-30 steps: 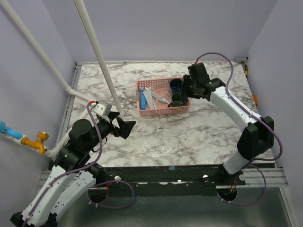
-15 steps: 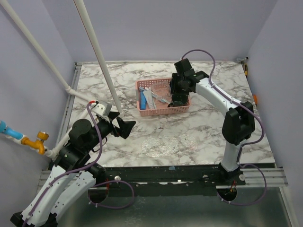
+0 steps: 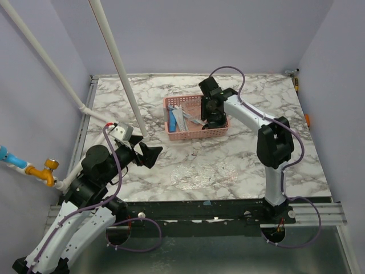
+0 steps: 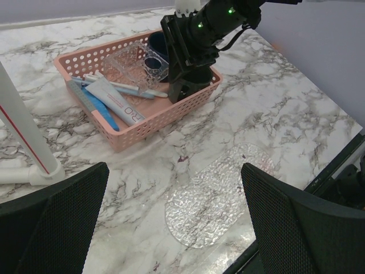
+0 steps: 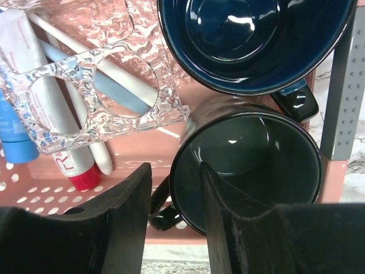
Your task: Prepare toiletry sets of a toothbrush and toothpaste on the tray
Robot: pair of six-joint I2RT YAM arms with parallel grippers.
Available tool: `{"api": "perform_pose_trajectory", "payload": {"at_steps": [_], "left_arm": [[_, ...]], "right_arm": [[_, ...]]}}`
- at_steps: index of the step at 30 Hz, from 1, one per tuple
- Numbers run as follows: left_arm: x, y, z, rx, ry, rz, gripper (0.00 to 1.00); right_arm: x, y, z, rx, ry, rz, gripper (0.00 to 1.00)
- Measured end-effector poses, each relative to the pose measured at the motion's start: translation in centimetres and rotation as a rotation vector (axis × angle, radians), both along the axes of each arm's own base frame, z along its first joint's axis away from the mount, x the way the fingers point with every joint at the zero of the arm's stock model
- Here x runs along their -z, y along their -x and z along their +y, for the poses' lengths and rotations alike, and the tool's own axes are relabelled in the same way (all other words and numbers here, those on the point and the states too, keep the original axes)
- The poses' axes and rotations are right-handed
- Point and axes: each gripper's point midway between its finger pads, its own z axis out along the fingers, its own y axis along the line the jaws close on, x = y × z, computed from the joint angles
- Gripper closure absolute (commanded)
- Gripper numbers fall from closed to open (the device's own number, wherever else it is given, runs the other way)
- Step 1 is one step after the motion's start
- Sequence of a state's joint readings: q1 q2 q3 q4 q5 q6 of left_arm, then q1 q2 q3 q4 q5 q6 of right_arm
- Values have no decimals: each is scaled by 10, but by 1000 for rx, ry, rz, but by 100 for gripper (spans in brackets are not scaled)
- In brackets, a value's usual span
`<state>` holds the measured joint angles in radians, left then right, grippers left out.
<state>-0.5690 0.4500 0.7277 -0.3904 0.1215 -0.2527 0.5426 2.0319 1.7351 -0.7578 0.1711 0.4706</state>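
The clear tray point(image 3: 202, 173) lies on the marble near the front edge, with nothing on it; the left wrist view shows the tray point(image 4: 219, 197) too. A white toothpaste tube point(image 4: 117, 103) and a white-and-blue toothbrush point(image 4: 128, 89) lie in the pink basket point(image 3: 197, 134). My right gripper point(image 5: 175, 171) is down in that basket, open, astride the wall of a black mug point(image 5: 251, 165): one finger inside, one outside by the handle, small gaps on both sides. The toothpaste point(image 5: 40, 85) and toothbrush point(image 5: 117, 88) lie to its left. My left gripper point(image 4: 174, 228) hangs open above the near-left table.
A dark blue mug point(image 5: 251, 34) stands behind the black one. A clear plastic holder with round holes point(image 5: 85, 97) rests over the brushes. A white slanted pole point(image 3: 120, 68) stands left of the basket. Walls close in the table at the back and on both sides.
My right arm has swung left across the basket and come down over the black mug, its jaws narrowing. The left arm has not moved.
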Motion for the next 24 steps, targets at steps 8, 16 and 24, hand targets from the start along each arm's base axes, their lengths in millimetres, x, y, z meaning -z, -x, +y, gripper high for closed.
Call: {"api": "perform_pose_trajectory", "payload": {"at_steps": [8, 16, 24], "left_arm": [[-3, 2, 1, -1, 6, -10, 1], [-5, 3, 2, -2, 11, -17, 1], [-6, 4, 3, -2, 16, -25, 1]], "right_arm": [[17, 1, 0, 7, 55, 31, 73], [13, -2, -2, 19, 74, 27, 99], [7, -3, -4, 27, 100, 20, 100]]}}
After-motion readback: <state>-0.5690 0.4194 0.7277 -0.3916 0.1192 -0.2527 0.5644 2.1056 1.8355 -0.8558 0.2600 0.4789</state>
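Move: The green mug in the basket has its middle about 4 cm to the right of the right hand, level with it fore and aft and some 4 cm below, its left rim already between the open fingers. The blue mug is about 8 cm ahead and 3 cm right; the clear holder lies roughly 5 cm ahead and 6 cm left, with the toothbrushes 2 cm ahead and 8 cm left. From the left hand, the green mug lies some 22 cm ahead and 24 cm right, well below. The green mug's left wall, just ahead of its handle, gets pinched by the right hand: one finger goes down inside the mug and the other outside. The hand sinks about 2 cm over the rim, shuts its half-open fingers on the thin wall, and eases back up about 1 cm while its left side dips some 5 degrees. ##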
